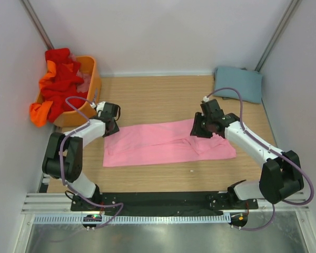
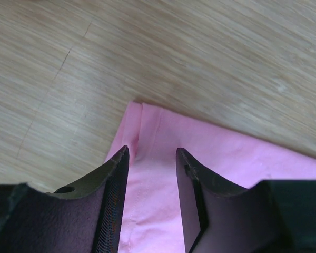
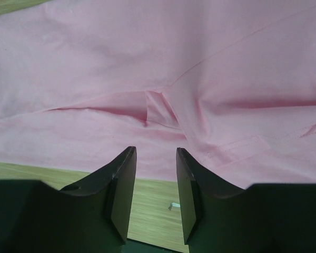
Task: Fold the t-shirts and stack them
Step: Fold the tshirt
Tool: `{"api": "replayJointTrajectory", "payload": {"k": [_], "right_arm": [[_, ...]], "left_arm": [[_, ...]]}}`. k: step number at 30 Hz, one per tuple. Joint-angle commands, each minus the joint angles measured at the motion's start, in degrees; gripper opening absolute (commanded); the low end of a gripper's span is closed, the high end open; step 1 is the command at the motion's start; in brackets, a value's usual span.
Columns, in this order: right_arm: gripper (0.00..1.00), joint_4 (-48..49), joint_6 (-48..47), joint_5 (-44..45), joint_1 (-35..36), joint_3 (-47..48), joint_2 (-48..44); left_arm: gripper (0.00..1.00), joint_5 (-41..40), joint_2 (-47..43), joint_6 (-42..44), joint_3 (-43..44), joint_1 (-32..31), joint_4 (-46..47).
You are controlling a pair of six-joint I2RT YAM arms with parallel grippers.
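Note:
A light pink t-shirt (image 1: 163,145) lies folded into a long strip across the middle of the table. My left gripper (image 1: 110,129) is down at its far left corner. In the left wrist view that gripper (image 2: 151,150) stands open, its two fingers apart over the pink cloth (image 2: 210,158) just behind the corner. My right gripper (image 1: 198,128) is at the shirt's far edge, right of the middle. In the right wrist view it (image 3: 155,150) is open with bare wood between the fingers, and the wrinkled pink t-shirt (image 3: 147,68) lies just past the tips.
An orange plastic basket (image 1: 93,71) at the back left holds red t-shirts (image 1: 63,79), with an orange one (image 1: 39,112) hanging over its side. A folded grey-blue t-shirt (image 1: 238,83) lies at the back right. White walls close in the table (image 1: 158,95).

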Motion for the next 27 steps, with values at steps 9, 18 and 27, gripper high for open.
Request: {"api": "replayJointTrajectory", "payload": {"k": [9,18,27], "right_arm": [[0.41,1.04,-1.65,0.22,0.73,0.26,0.07],[0.40,1.12,-2.00,1.54,0.82,-0.35,0.51],[0.40,2.09,-2.35,1.89,0.82,-0.97,2.71]], "left_arm": [[0.17,1.07,3.33,0.87,0.70,2.97,4.83],[0.00,1.95,1.14,1.84,2.99,3.85,4.74],[0.00,8.80,2.63,1.31,9.40,9.64,3.07]]}}
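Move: The far left corner of the folded pink t-shirt is about 1 cm ahead of my left hand and 1 cm to its left, some 2 cm below my half-open fingers. The t-shirt's near left corner lies roughly 18 cm back, 1 cm left; the orange bin stands about 13 cm ahead, 14 cm left, its middle a little above my fingers. From my right hand the far left corner is some 6 cm ahead, 45 cm left and 9 cm down. I settle my left hand about 1.5 cm down and 1 cm left onto the t-shirt's far left corner and shut my fingers fully, pinching the cloth. Then, keeping hold, I draw that corner forward and up together, some 4 cm each way, towards the bin, my fingertips tipping slightly forward. My right hand stays open above the shirt, easing down at the end. ##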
